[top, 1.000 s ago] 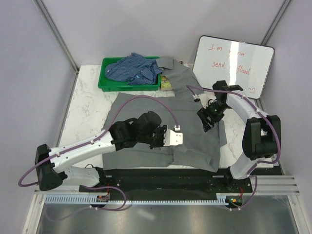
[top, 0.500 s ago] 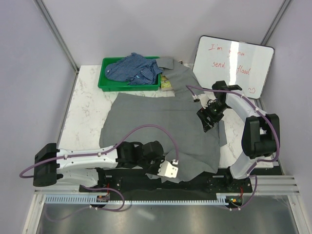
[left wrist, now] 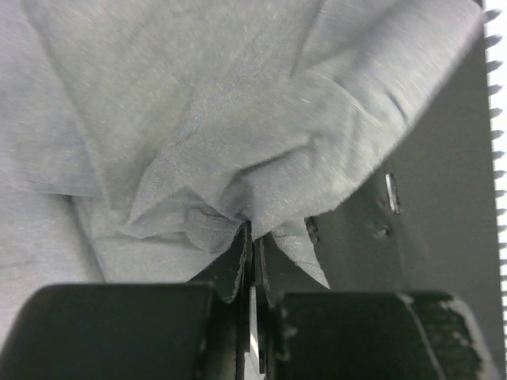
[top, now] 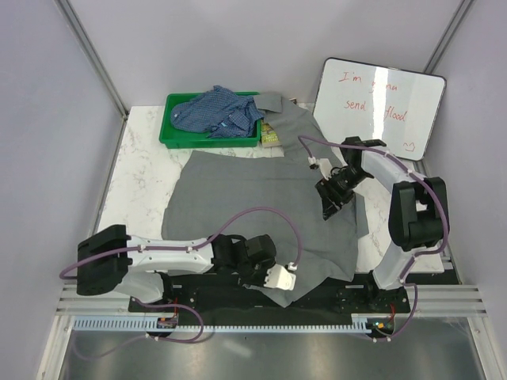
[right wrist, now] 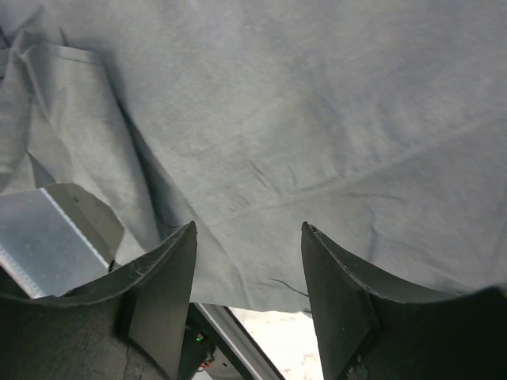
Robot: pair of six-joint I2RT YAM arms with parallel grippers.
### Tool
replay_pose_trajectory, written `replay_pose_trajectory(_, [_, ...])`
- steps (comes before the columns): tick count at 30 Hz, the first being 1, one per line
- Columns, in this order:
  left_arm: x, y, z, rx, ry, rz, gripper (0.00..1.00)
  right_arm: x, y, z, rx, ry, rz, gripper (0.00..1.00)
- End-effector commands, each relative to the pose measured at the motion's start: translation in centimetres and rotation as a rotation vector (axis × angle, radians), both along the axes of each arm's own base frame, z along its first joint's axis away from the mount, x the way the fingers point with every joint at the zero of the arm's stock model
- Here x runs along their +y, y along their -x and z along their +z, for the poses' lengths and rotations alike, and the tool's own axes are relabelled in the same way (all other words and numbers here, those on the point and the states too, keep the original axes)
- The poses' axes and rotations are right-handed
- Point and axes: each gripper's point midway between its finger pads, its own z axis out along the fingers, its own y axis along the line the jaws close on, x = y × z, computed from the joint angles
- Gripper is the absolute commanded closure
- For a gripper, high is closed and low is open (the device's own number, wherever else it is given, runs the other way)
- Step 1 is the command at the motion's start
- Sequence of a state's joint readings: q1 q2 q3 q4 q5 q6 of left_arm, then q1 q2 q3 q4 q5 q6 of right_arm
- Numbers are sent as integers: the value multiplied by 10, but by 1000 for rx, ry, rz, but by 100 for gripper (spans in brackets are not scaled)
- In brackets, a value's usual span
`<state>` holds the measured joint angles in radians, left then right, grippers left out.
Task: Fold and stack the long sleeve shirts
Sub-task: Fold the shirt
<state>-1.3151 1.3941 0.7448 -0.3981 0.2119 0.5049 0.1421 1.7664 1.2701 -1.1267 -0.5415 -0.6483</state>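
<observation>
A large grey long sleeve shirt [top: 253, 198] lies spread over the table, its collar toward the right. My left gripper [top: 293, 278] sits low at the near edge, shut on a bunched fold of the shirt's near sleeve. In the left wrist view, grey shirt cloth [left wrist: 238, 119] gathers into the closed jaws of the left gripper [left wrist: 252, 240]. My right gripper [top: 329, 199] hovers over the shirt's right side. In the right wrist view the right gripper [right wrist: 247, 229] is open, with nothing between its fingers and the grey shirt [right wrist: 277, 119] beneath. The blue checked shirt [top: 218, 111] lies crumpled in a green bin.
The green bin [top: 169, 133] stands at the back left of the marble table [top: 142, 174]. A whiteboard [top: 380, 103] leans at the back right. A small yellowish item [top: 272, 137] lies beside the bin. A black base rail [top: 222, 299] runs along the near edge.
My left gripper has pulled the grey shirt's near sleeve from the middle of the table down to the near edge, laying the cloth out. My right gripper has shifted slightly left and narrowed a little.
</observation>
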Motion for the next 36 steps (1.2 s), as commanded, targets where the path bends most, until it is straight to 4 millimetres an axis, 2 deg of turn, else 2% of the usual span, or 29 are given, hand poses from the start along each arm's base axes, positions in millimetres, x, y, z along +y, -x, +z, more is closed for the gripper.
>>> replay_pose_trajectory(1, [-19,10,43,36,142,-39,98,21,16,1,77,-97,22,38])
replay_pose_trajectory(2, [-20,14,52,51,157,-49,98,20,15,1,76,-96,24,38])
replay_pose_trajectory(3, [-22,17,72,64,191,-58,98,20,13,2,68,-96,33,36])
replay_pose_trajectory(4, [-23,17,83,68,208,-53,98,20,12,5,55,-96,43,33])
replay_pose_trajectory(5, [-23,15,104,102,230,-12,98,19,8,15,20,-100,53,27])
replay_pose_trajectory(6, [-22,13,113,124,244,7,98,18,3,24,-9,-120,42,24])
replay_pose_trajectory(7, [-19,-3,125,138,256,71,98,19,-2,37,-40,-148,35,18])
replay_pose_trajectory(9, [-17,-16,135,179,272,136,98,15,-6,69,-136,-229,35,13])
replay_pose_trajectory(10, [-16,-29,139,177,279,180,98,22,-3,96,-195,-305,36,10])
replay_pose_trajectory(12, [-15,-36,139,196,281,207,98,23,2,114,-269,-342,57,7])
replay_pose_trajectory(13, [-16,-42,140,198,285,225,98,25,10,130,-333,-363,72,5])
replay_pose_trajectory(14, [-18,-45,135,213,267,247,98,26,15,136,-358,-373,81,4])
replay_pose_trajectory(16, [-20,-49,138,236,272,264,98,25,33,150,-419,-377,106,4])
replay_pose_trajectory(20, [-26,-60,142,250,288,316,98,18,64,163,-511,-349,154,2])
replay_pose_trajectory(25, [-30,-75,144,289,293,380,98,29,92,182,-587,-424,198,2])
replay_pose_trajectory(29, [-38,-81,151,349,303,416,98,39,87,182,-607,-447,178,2])
replay_pose_trajectory(30, [-39,-80,152,369,306,416,98,44,80,185,-646,-458,185,2])
replay_pose_trajectory(36, [-47,-87,154,426,304,459,98,66,80,184,-642,-531,169,2])
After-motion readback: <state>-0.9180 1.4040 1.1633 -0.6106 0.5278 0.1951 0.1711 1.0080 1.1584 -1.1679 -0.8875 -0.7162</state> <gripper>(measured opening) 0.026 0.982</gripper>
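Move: Pinched in the left fingers is a gathered bit of the grey shirt at the table's front edge; the middle of the shirt body, where it is being folded, lies about 22 cm straight ahead and 1 cm lower. The loose end hangs some 4 cm back, 5 cm right and 5 cm below. From the open right hand that gathered cloth is roughly 21 cm back, 19 cm left and 4 cm down, and the near right corner 19 cm back, 4 cm right and 5 cm down. Lifting the pinched cloth off the front edge, the left hand swings up about 14 cm and forward 9 cm over the shirt's near part, keeping its grip while turning counter-clockwise. The right hand spreads its fingers fully, rises about 17 cm and draws back and a little left towards the held cloth, its fingers tilting to point more forward and left. ##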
